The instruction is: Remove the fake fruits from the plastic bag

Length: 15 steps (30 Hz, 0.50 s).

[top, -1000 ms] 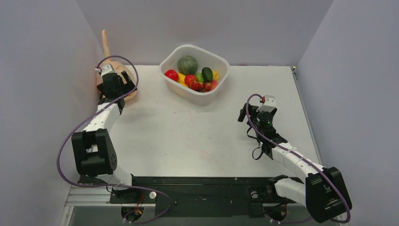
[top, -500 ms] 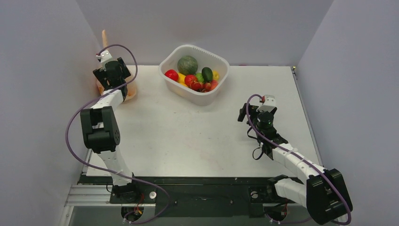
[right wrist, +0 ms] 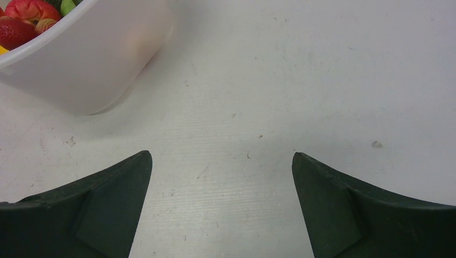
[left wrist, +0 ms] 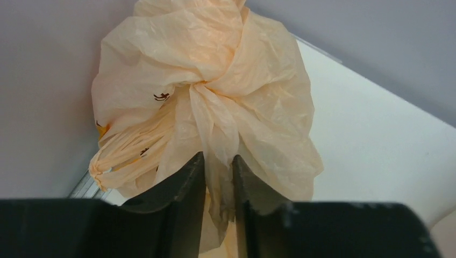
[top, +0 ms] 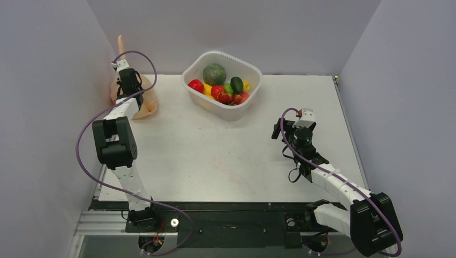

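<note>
The peach-orange plastic bag (top: 147, 103) lies crumpled in the back left corner against the wall. In the left wrist view it (left wrist: 215, 70) fills the middle of the frame. My left gripper (top: 128, 87) is on top of it, and its jaws (left wrist: 218, 157) are shut on a gathered fold of the film. No fruit shows through the bag. Small fake fruits (top: 223, 92), red, yellow and green, lie in the white tub (top: 254, 69). My right gripper (top: 293, 127) hangs open over bare table at the right, nothing between its fingers (right wrist: 221, 156).
A large dark-green melon (top: 214, 73) sits in the tub with the small fruits. The tub's wall (right wrist: 97, 59) shows at the upper left of the right wrist view. Grey walls close in the left, back and right of the table (top: 215, 156).
My left arm reached further into the back left corner onto the bag, and its gripper went from open to shut on a fold. The right arm stayed still.
</note>
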Each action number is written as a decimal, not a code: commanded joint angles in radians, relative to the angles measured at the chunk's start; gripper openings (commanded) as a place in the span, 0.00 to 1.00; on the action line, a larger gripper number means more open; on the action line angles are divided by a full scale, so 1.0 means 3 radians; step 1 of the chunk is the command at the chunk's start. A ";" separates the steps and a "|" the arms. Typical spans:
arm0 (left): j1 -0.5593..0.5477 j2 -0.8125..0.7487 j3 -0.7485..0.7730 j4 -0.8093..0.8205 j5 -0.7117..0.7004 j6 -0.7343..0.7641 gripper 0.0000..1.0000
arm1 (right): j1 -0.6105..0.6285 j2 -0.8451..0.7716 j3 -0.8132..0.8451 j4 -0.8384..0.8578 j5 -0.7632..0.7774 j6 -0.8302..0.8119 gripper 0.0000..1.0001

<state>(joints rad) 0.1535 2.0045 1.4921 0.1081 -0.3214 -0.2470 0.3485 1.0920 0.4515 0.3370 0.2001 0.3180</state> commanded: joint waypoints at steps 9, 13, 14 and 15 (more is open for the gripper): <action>-0.0085 -0.0284 -0.0013 -0.1156 0.0386 -0.0361 0.00 | 0.0030 -0.0058 0.0023 0.0182 -0.0034 -0.0048 0.98; -0.0379 -0.0646 -0.0385 -0.1174 0.0392 -0.0364 0.00 | 0.0030 -0.0091 0.0008 0.0196 -0.0027 -0.0048 0.98; -0.0428 -0.0762 -0.0502 -0.1189 0.0387 -0.0368 0.00 | 0.0030 -0.0095 0.0007 0.0199 -0.0022 -0.0049 0.98; -0.0541 -0.0823 -0.0557 -0.1225 0.0376 -0.0381 0.00 | 0.0027 -0.0096 0.0003 0.0204 -0.0023 -0.0051 0.98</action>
<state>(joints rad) 0.0898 1.8954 1.3853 -0.2131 -0.2398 -0.3386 0.3489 1.0885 0.4515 0.3439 0.1997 0.3138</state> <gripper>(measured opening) 0.005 0.984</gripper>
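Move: The plastic bag's body lies just under the left hand, its middle some 8 cm below and about 3 cm ahead; the bag's twisted neck already stands between the part-closed fingers. The white fruit box is the neighbour, about 40 cm to the left hand's right, 4 cm farther out and some 9 cm lower. From the right hand, the bag's middle is roughly 63 cm to the left, 26 cm ahead and 6 cm lower. The left fingers shut fully on the bag's neck and pinch it close to the knot while the hand sinks about 5 cm. Keeping that grip, the hand then draws back and to the right with gathering speed, about 6 cm each way, dragging the bag out of the far-left corner, the fingertips tilting some 15 degrees farther down. ##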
